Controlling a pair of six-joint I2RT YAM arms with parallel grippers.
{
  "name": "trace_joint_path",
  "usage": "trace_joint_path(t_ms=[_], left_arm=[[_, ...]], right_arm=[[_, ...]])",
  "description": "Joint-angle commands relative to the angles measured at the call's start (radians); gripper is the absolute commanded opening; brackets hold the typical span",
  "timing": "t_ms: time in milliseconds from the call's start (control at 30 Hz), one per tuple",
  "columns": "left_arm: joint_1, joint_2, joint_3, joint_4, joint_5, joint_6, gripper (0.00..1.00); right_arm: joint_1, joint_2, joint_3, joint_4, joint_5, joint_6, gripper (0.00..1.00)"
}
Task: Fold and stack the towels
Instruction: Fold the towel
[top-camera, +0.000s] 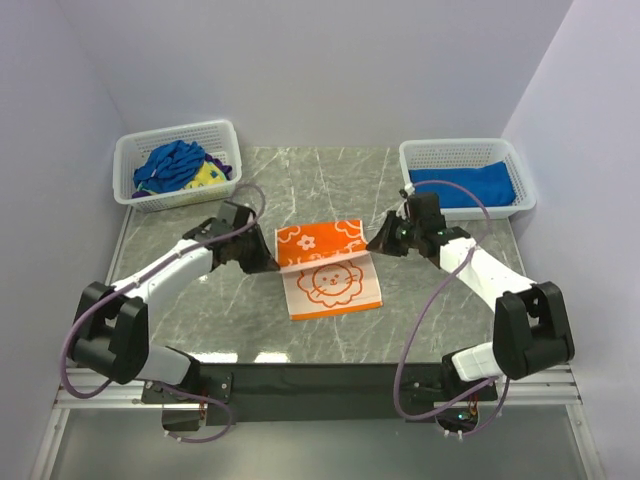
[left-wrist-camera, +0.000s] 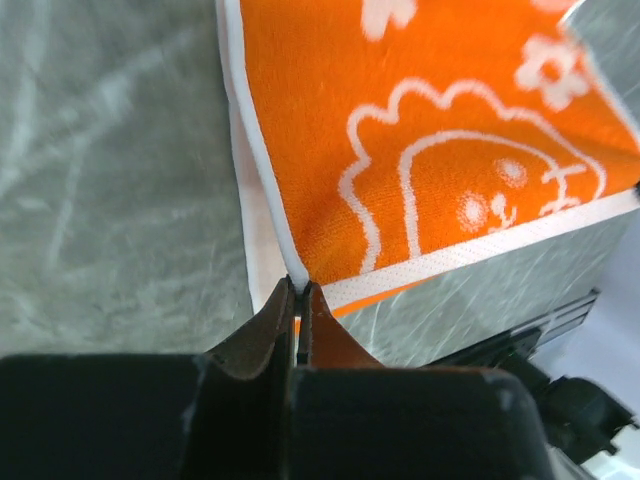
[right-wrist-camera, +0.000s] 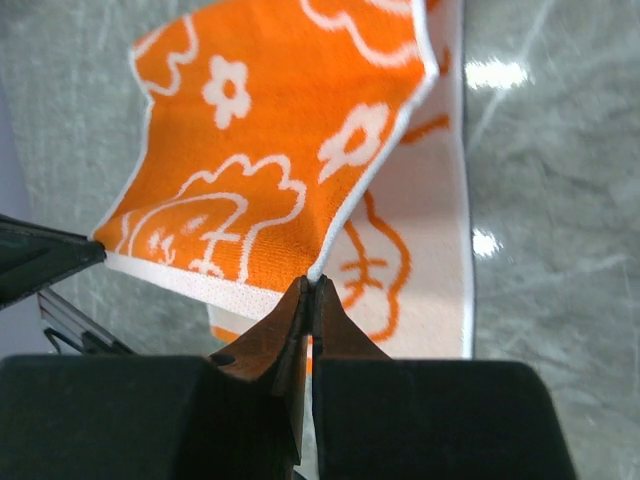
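An orange towel (top-camera: 328, 268) with white flower and lion outlines lies mid-table, its far half lifted and bent over toward the near half. My left gripper (top-camera: 271, 266) is shut on the towel's left corner (left-wrist-camera: 296, 272), and my right gripper (top-camera: 374, 247) is shut on its right corner (right-wrist-camera: 314, 272). Beneath the raised orange flap (right-wrist-camera: 265, 130) the pale underside with an orange lion outline (right-wrist-camera: 415, 260) rests flat on the table. A folded blue towel (top-camera: 465, 185) lies in the right basket. Crumpled blue (top-camera: 170, 165) and yellow (top-camera: 207, 175) towels fill the left basket.
Two white mesh baskets stand at the back: one at the left (top-camera: 135, 150), one at the right (top-camera: 455, 148). The grey marble tabletop (top-camera: 230, 320) surrounds the towel. White walls close in at the left, back and right.
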Motion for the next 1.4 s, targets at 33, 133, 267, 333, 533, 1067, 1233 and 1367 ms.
trace_joint_path(t_ms=[33, 133, 267, 333, 533, 1067, 1233, 1367], left_arm=[[-0.102, -0.030, -0.043, 0.076, -0.067, -0.094, 0.01], [-0.143, -0.030, -0.059, 0.082, -0.096, -0.126, 0.01], [-0.147, -0.056, -0.048, 0.032, -0.159, -0.125, 0.01], [-0.149, -0.066, -0.027, 0.010, -0.182, -0.119, 0.01], [-0.164, -0.096, -0.020, -0.037, -0.202, -0.117, 0.01], [-0.288, 0.026, -0.246, 0.096, -0.182, -0.195, 0.01], [-0.287, 0.015, -0.208, 0.055, -0.215, -0.180, 0.01], [-0.290, 0.007, -0.166, 0.024, -0.225, -0.171, 0.01]], right_arm=[[-0.008, -0.076, -0.041, -0.003, 0.052, -0.035, 0.00], [-0.008, -0.105, -0.045, -0.020, 0.058, -0.047, 0.00], [-0.008, -0.148, -0.045, -0.038, 0.061, -0.058, 0.00], [-0.008, -0.161, -0.047, -0.050, 0.063, -0.059, 0.00], [-0.008, -0.207, -0.099, -0.054, 0.048, -0.052, 0.00], [-0.008, -0.128, -0.349, 0.092, 0.029, -0.016, 0.00], [-0.008, -0.140, -0.337, 0.075, 0.043, -0.021, 0.00], [-0.008, -0.146, -0.314, 0.051, 0.055, -0.035, 0.00]])
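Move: Each hand already pinches one corner of the far hem, lifted and drawn back over the towel. The near-left corner of the towel lies about 10 cm back, 3 cm right and 9 cm below the left hand; the near-right corner sits about 10 cm back, 3 cm right and 10 cm below the right hand. The fold line is some 14 cm ahead of both. The right basket stands about 26 cm ahead of the right hand and 23 cm to its right. Both hands keep their pinch on the hem corners and carry the hem back towards the robot, a little to the right and down, the left first sinking some 2 cm and both then lifting briefly (the right by about 3 cm) as they almost stop. From there they sweep together back and down to the near edge, ending about 8 cm back and 8 cm lower than they began, fingers tipping down by some 10 degrees, and then all but stop with the hem still held just over the near border. ##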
